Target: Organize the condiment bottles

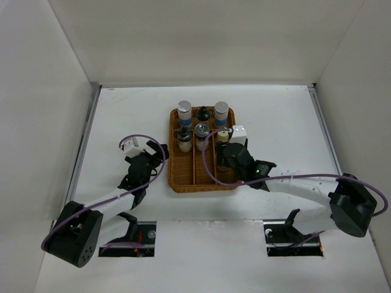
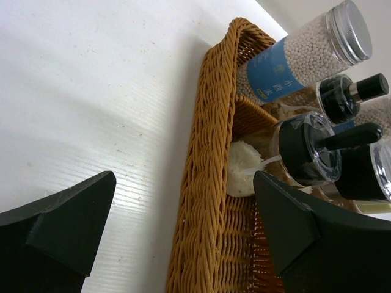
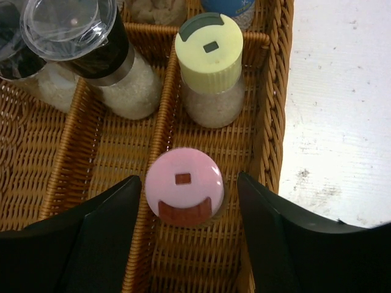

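Note:
The condiment bottles stand upright at the far end of the brown wicker tray (image 1: 183,183). Two blue-labelled silver-capped cylinders (image 1: 184,111) (image 1: 221,111) flank a black-topped bottle (image 1: 202,113). In front of them stand two dark-capped shakers (image 1: 184,137) (image 1: 201,134) and a yellow-capped one (image 1: 222,135). My right gripper (image 3: 189,183) is open, its jaws on either side of a pink-capped bottle (image 3: 183,183) in the tray's right compartment, with gaps on both sides. The yellow cap (image 3: 209,52) is just beyond it. My left gripper (image 2: 183,183) is open and empty, just outside the tray's left rim (image 2: 211,152).
The tray has three lengthwise compartments with wicker dividers (image 3: 149,201), and the near halves of the left and middle ones are bare. White table (image 1: 122,116) lies left, right and behind the tray. Walls enclose the table on three sides. The right arm (image 1: 293,183) reaches in from the lower right.

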### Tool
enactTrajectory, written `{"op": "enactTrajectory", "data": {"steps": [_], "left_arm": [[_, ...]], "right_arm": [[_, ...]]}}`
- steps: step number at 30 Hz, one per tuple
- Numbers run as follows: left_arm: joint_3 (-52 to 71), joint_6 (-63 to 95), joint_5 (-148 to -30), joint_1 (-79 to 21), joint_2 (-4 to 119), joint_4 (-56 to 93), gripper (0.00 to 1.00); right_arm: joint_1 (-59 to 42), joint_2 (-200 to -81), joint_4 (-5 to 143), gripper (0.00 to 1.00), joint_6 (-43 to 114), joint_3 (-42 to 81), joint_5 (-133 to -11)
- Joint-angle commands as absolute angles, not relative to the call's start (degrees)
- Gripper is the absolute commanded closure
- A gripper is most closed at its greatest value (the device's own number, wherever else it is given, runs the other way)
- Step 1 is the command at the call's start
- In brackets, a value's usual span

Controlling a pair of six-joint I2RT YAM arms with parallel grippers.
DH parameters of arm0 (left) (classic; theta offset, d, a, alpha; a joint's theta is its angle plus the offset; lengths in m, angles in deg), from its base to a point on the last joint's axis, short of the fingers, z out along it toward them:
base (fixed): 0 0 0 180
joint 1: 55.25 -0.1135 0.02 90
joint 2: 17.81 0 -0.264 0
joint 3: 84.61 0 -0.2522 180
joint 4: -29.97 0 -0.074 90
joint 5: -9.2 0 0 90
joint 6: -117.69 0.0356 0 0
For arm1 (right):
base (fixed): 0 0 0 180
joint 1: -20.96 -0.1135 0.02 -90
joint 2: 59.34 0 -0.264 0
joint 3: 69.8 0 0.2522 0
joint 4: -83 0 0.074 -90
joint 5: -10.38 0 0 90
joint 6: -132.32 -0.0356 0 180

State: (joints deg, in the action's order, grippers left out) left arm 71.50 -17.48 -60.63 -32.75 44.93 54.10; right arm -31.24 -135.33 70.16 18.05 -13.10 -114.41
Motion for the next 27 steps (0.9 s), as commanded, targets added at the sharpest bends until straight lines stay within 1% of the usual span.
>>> {"op": "enactTrajectory", "data": {"steps": [1, 4, 5, 6, 12, 17, 21, 27], "left_arm": [[69.3, -16.5, -57.8, -33.1, 46.0, 55.5, 0.00], [68.5, -17.1, -57.2, -32.5, 46.4, 54.1, 0.00], [67.9, -17.3, -56.6, -32.4, 46.4, 53.2, 0.00], [67.1, -17.5, -56.1, -32.1, 46.3, 51.6, 0.00], [59.3, -18.0, -54.6, -30.7, 43.6, 34.3, 0.00], [51.8, -19.9, -54.7, -30.3, 44.2, 19.7, 0.00], [50.5, -21.4, -54.7, -30.1, 44.1, 14.8, 0.00], [49.5, -19.7, -54.5, -30.9, 41.0, 11.5, 0.00]], "right_arm": [[-31.6, -134.3, 75.0, 0.26, 18.6, -13.5, -114.4], [-31.4, -132.7, 75.9, 0.17, 18.9, -14.6, -114.3], [-31.4, -131.7, 75.8, 0.06, 18.8, -14.8, -114.7], [-31.4, -130.4, 75.9, 0.00, 18.9, -15.2, -114.7], [-29.0, -122.9, 77.0, 0.00, 20.2, -15.9, -116.4], [-26.1, -118.9, 81.7, 0.00, 20.0, -19.4, -120.5], [-22.9, -118.1, 87.5, 0.00, 19.2, -22.9, -121.5], [-22.8, -117.0, 89.8, 0.00, 18.5, -25.6, -121.2]]}}
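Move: The pink-capped bottle already stands in the basket's right compartment between the right hand's opening fingers, straight below the hand, its middle about 4 cm down. The yellow-capped bottle is about 7 cm ahead and the black-capped grinder about 7 cm ahead, 7 cm left. The blue-label jar lies some 15 cm ahead, about 1 cm left. From the left hand, the pink-capped bottle is some 21 cm right, 3 cm back and 2 cm lower. The right hand spreads its already loosened fingers fully around the pink cap, lifts about 8 cm clear of the bottle and, still rising, swings some 8 cm right over the basket's right rim, sinking 2 to 3 cm at the end, with its fingers tipping up and turning a little clockwise. Beside the basket's left rim, the open left hand bobs up and back down by about 3 cm, its fingers tipping some 15 degrees downward. ##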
